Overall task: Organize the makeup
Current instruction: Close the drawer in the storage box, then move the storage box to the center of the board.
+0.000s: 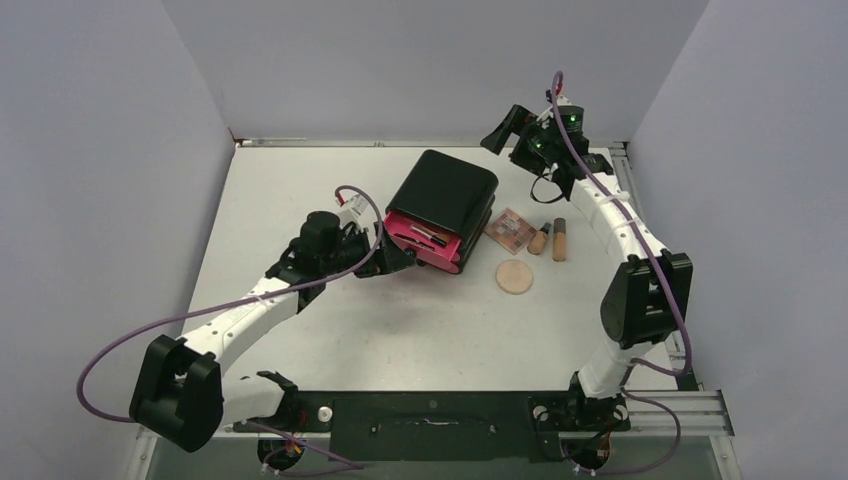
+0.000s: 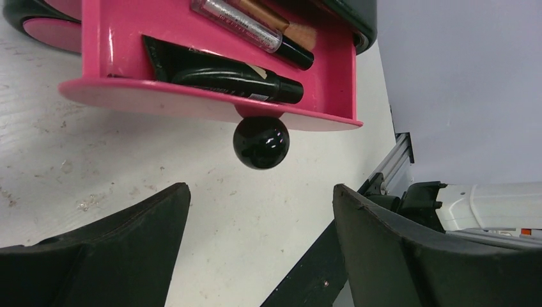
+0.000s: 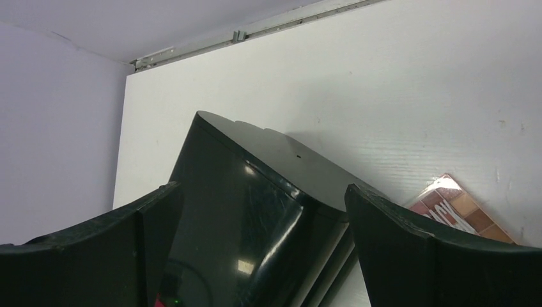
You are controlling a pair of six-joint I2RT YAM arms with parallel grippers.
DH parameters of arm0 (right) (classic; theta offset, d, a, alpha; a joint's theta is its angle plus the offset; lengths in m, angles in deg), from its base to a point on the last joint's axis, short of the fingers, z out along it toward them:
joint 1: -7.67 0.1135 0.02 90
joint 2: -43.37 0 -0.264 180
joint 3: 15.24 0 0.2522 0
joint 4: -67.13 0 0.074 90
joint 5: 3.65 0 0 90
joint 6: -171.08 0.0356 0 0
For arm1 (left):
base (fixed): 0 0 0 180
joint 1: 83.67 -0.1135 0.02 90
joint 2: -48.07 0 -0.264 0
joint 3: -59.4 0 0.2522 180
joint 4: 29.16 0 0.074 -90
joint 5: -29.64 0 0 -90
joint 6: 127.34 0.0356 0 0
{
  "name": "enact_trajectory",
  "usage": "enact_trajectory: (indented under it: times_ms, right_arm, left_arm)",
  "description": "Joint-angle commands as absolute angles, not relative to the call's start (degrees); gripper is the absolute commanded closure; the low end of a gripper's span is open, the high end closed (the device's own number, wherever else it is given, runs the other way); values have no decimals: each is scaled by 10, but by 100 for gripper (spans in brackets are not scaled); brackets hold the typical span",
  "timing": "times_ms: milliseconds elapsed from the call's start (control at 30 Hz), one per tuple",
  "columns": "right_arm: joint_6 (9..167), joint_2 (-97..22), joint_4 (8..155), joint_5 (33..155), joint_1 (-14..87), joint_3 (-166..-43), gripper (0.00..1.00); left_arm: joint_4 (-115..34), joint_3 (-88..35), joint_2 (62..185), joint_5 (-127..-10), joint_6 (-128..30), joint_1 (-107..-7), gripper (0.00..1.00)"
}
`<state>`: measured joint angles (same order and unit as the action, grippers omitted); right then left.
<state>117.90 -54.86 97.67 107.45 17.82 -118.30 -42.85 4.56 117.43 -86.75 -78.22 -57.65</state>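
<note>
The top pink drawer of the black cabinet is pulled out. In it lie a black tube, a clear glitter tube and a brush. My left gripper is open just in front of the drawer's round black knob and does not touch it. On the table to the right of the cabinet are the eyeshadow palette, the peach disc and two tan tubes. My right gripper hangs open and empty, high above the cabinet's far right side.
More pink drawer fronts show below the open one. The palette's corner appears at the right of the right wrist view. Grey walls enclose the table on three sides, and a metal rail runs along the near right edge.
</note>
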Motion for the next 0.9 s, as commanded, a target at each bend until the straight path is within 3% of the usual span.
enact_trajectory:
  times_ms: [0, 267, 667, 867]
  right_arm:
    - [1200, -594, 962, 1098, 175, -1241, 6]
    - [1200, -705, 990, 1172, 183, -1331, 13]
    - [1161, -716, 988, 1193, 201, -1321, 20]
    - [1141, -710, 974, 1230, 213, -1308, 30]
  left_arm:
    - [-398, 0, 1204, -874, -762, -568, 24]
    - [-371, -23, 1249, -878, -764, -565, 43]
    - [-349, -33, 1267, -889, -769, -564, 69]
    - [-340, -35, 1276, -877, -777, -564, 80]
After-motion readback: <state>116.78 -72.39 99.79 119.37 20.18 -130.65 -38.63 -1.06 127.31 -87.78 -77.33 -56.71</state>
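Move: The top drawer's round black knob is about 3 cm ahead of the left hand, 3 cm to its right and 1 cm below. The black tube in the open drawer lies 3 cm farther out and 2 cm farther right than the knob. The storage box's middle is some 11 cm ahead of the left hand, 7 cm right and 5 cm down. From the right hand it is roughly 5 cm back, 8 cm left and 14 cm below, with the palette 7 cm back, 5 cm right, 21 cm down. Bring the left gripper about 3.5 cm forward and to the right onto the top drawer's knob, closing the fingers until they pinch it. Meanwhile lower the right hand some 6 cm while reaching forward, then draw it left and slightly back at that height towards the box's back edge, turning about 13 degrees counter-clockwise and partly narrowing its still-open fingers. ##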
